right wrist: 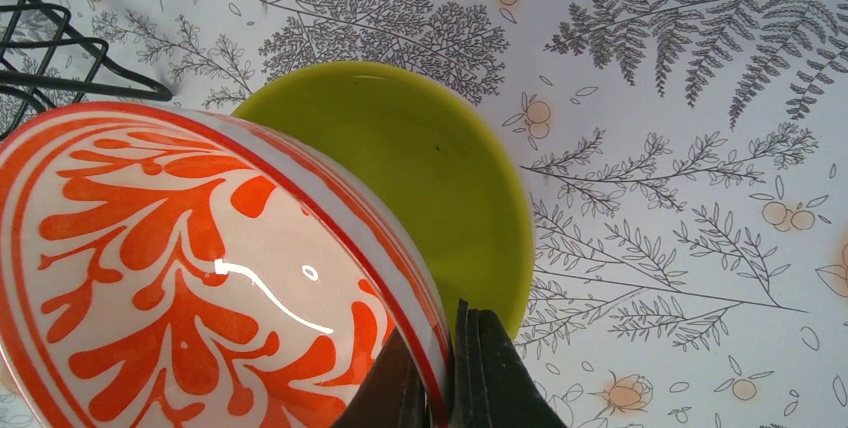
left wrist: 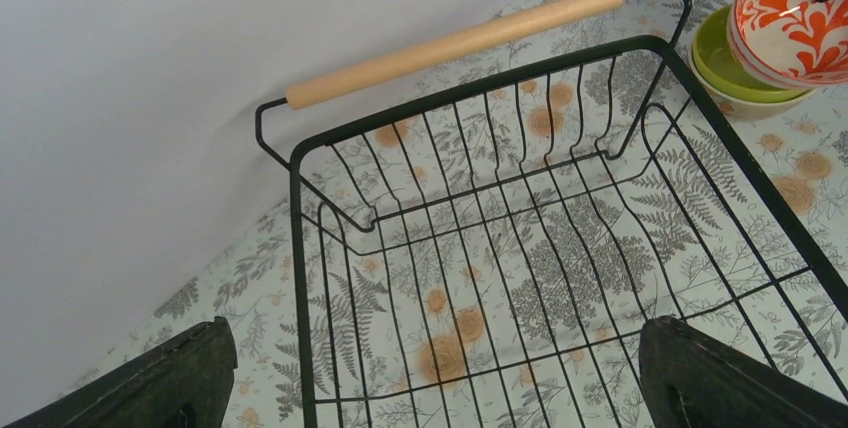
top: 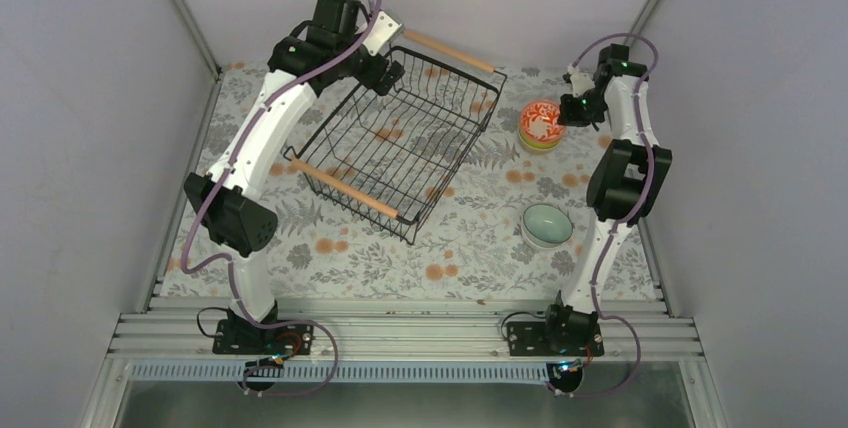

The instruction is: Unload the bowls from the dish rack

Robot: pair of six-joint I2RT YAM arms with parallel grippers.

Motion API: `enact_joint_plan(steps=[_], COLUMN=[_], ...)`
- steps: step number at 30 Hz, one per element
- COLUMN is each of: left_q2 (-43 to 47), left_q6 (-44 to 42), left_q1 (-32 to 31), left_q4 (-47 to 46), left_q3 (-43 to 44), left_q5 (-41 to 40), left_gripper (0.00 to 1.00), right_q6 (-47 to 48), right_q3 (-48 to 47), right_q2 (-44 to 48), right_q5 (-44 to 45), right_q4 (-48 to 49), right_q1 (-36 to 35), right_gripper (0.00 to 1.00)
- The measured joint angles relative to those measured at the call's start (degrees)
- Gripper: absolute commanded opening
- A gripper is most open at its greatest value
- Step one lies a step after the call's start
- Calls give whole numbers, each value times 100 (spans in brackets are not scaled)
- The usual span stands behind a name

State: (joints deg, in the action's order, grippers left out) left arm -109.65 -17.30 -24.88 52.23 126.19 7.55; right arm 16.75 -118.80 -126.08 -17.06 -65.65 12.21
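The black wire dish rack (top: pixel 400 143) lies at an angle mid-table with no bowl inside it. My left gripper (top: pixel 388 75) hovers open over its far left corner; in the left wrist view the fingers (left wrist: pixel 150 378) stand wide above the rack's wires (left wrist: pixel 297 278). My right gripper (right wrist: pixel 445 378) is shut on the rim of the red-orange patterned bowl (right wrist: pixel 200 278), which it holds tilted over the yellow-green bowl (right wrist: pixel 420 168). From above, that patterned bowl (top: pixel 541 123) sits right of the rack with the right gripper (top: pixel 570 108) at its far right edge.
A pale mint bowl (top: pixel 547 225) stands on the floral cloth near the right arm's elbow. The floral cloth (left wrist: pixel 740 106) shows under the yellow-green bowl (left wrist: pixel 730 63). The rack has wooden handles at its far end (left wrist: pixel 455 43) and near end (top: pixel 345 188). Walls enclose three sides.
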Motion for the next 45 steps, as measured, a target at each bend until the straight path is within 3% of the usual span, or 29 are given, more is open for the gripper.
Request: enact_joint_plan(steps=[15,23,31,45], left_q2=[55,105,107,107], left_q6=[2,0,0,0], left_q1=[2,2,2,2], left_q4=[-31,-33,-31,-28], left_q3=[-149,-289,-321,-321], left_q5=[96,157,219,260], left_gripper=[100,100,100,100], right_q6=[-205,-295,-313,-262], right_q3=[-116,-116,-68,494], right_q2=[-417,-420,-358,933], right_q5=[-280,-282,-258,304], right_q4=[98,125,151,350], right_q1=[107,103,96,107], right_gripper=[4,30,36,41])
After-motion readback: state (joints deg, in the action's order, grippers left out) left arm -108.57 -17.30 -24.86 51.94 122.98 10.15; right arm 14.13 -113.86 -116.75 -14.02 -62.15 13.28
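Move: The right gripper already pinches the orange bowl by its right rim, tilted just over the stack. The green bowl it goes into has its middle about 4 cm left, 1 cm back and 7 cm below that hand. The mint bowl stands some 24 cm back and 2 cm left, 9 cm down; the empty dish rack's middle is roughly 37 cm left and 3 cm back, 8 cm down. From the left hand, the green bowl lies about 33 cm right, 3 cm back and 29 cm below. Lower the right gripper about 2.5 cm, easing barely forward, to set the orange bowl down into the green one, and hold there while the fingers open to somewhat under half. Once the rim is free, lift straight off, some 7.5 cm up and about 2 cm back, fingers still opening slightly. ##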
